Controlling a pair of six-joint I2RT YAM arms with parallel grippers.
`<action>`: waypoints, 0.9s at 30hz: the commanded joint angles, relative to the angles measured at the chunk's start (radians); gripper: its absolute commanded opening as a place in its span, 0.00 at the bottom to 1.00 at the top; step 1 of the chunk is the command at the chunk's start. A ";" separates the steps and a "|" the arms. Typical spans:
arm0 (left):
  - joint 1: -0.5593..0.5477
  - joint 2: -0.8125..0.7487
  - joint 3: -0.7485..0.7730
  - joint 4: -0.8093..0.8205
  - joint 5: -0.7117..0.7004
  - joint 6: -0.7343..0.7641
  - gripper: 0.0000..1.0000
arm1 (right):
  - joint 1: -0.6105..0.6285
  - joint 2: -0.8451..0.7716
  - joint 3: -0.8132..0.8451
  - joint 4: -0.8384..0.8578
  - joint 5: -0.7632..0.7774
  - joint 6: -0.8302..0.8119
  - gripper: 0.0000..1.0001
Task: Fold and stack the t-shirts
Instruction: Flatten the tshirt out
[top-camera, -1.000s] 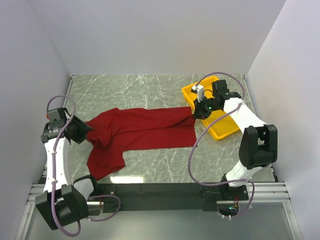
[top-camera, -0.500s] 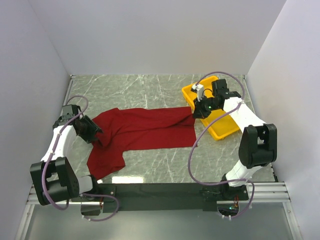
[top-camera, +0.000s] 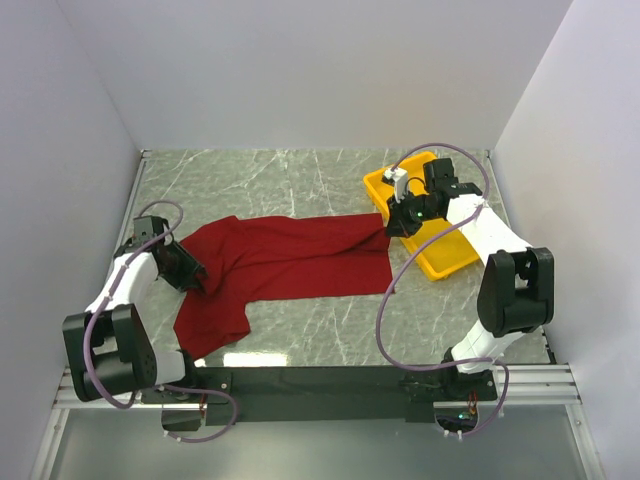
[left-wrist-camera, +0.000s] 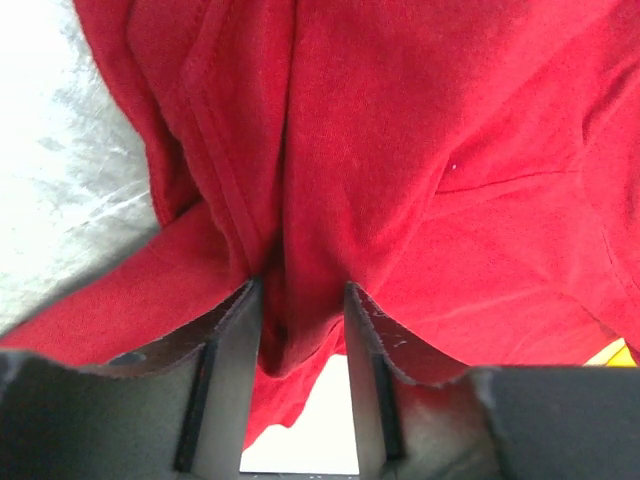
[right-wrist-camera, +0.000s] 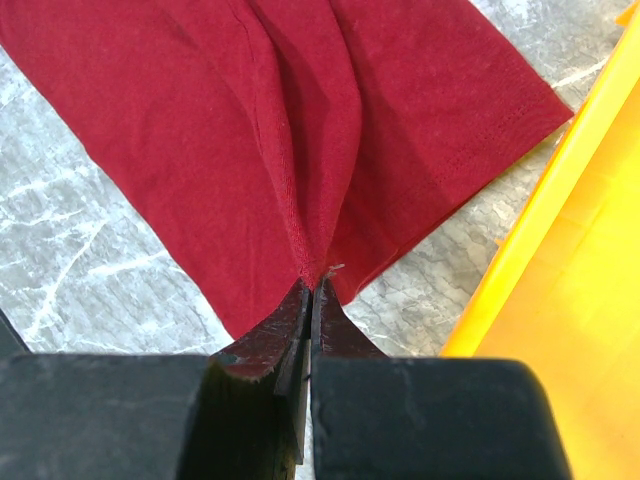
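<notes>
One dark red t-shirt (top-camera: 290, 262) lies stretched across the marble table, its left part drooping toward the front edge. My left gripper (top-camera: 192, 275) sits at the shirt's left edge. In the left wrist view its jaws stand apart (left-wrist-camera: 300, 290) with a fold of the red cloth (left-wrist-camera: 420, 150) bunched between them, and bright table shows through the gap lower down. My right gripper (top-camera: 392, 228) is shut on the shirt's right edge beside the tray. The right wrist view shows its fingertips (right-wrist-camera: 312, 283) pinching the cloth (right-wrist-camera: 250, 130) into a ridge.
A yellow plastic tray (top-camera: 445, 262) lies at the back right of the table, under the right wrist, and its rim (right-wrist-camera: 570, 300) runs close to the held corner. White walls close in the table on three sides. The arm bases stand at the near edge.
The left arm has lowered at the shirt's left edge, and its jaws have narrowed around a fold. The right arm and the shirt's right edge have stayed put.
</notes>
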 joint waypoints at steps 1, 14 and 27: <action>-0.007 0.015 -0.003 0.077 0.018 -0.028 0.39 | 0.000 0.002 0.032 0.012 -0.013 0.000 0.00; 0.017 -0.031 0.208 0.028 -0.014 0.041 0.01 | 0.000 0.005 0.084 0.009 0.024 0.001 0.00; 0.161 0.006 0.692 0.420 -0.018 0.115 0.01 | -0.020 0.141 0.718 0.072 0.048 0.157 0.00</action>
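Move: The red t-shirt's raised fold lies between the left hand's half-open fingers, about 1 cm ahead and 1 cm below. The near sleeve lies some 10 cm back and 4 cm to the right of that hand. That fold is about 47 cm left of the right hand, 9 cm back and 6 cm lower. From the right hand the yellow box is some 5 cm ahead and 13 cm right, and the shirt's near hem corner 12 cm back and 1 cm right. The t-shirt's fold is pinched by the left fingers, which shut while creeping a centimetre or so forward. The left hand then sweeps it up some 27 cm, forward and out to the left, the fingertips swinging up about 45 degrees. Starting slightly later, the right hand, still gripping the hem, rises about 15 cm and goes forward beside the box. ##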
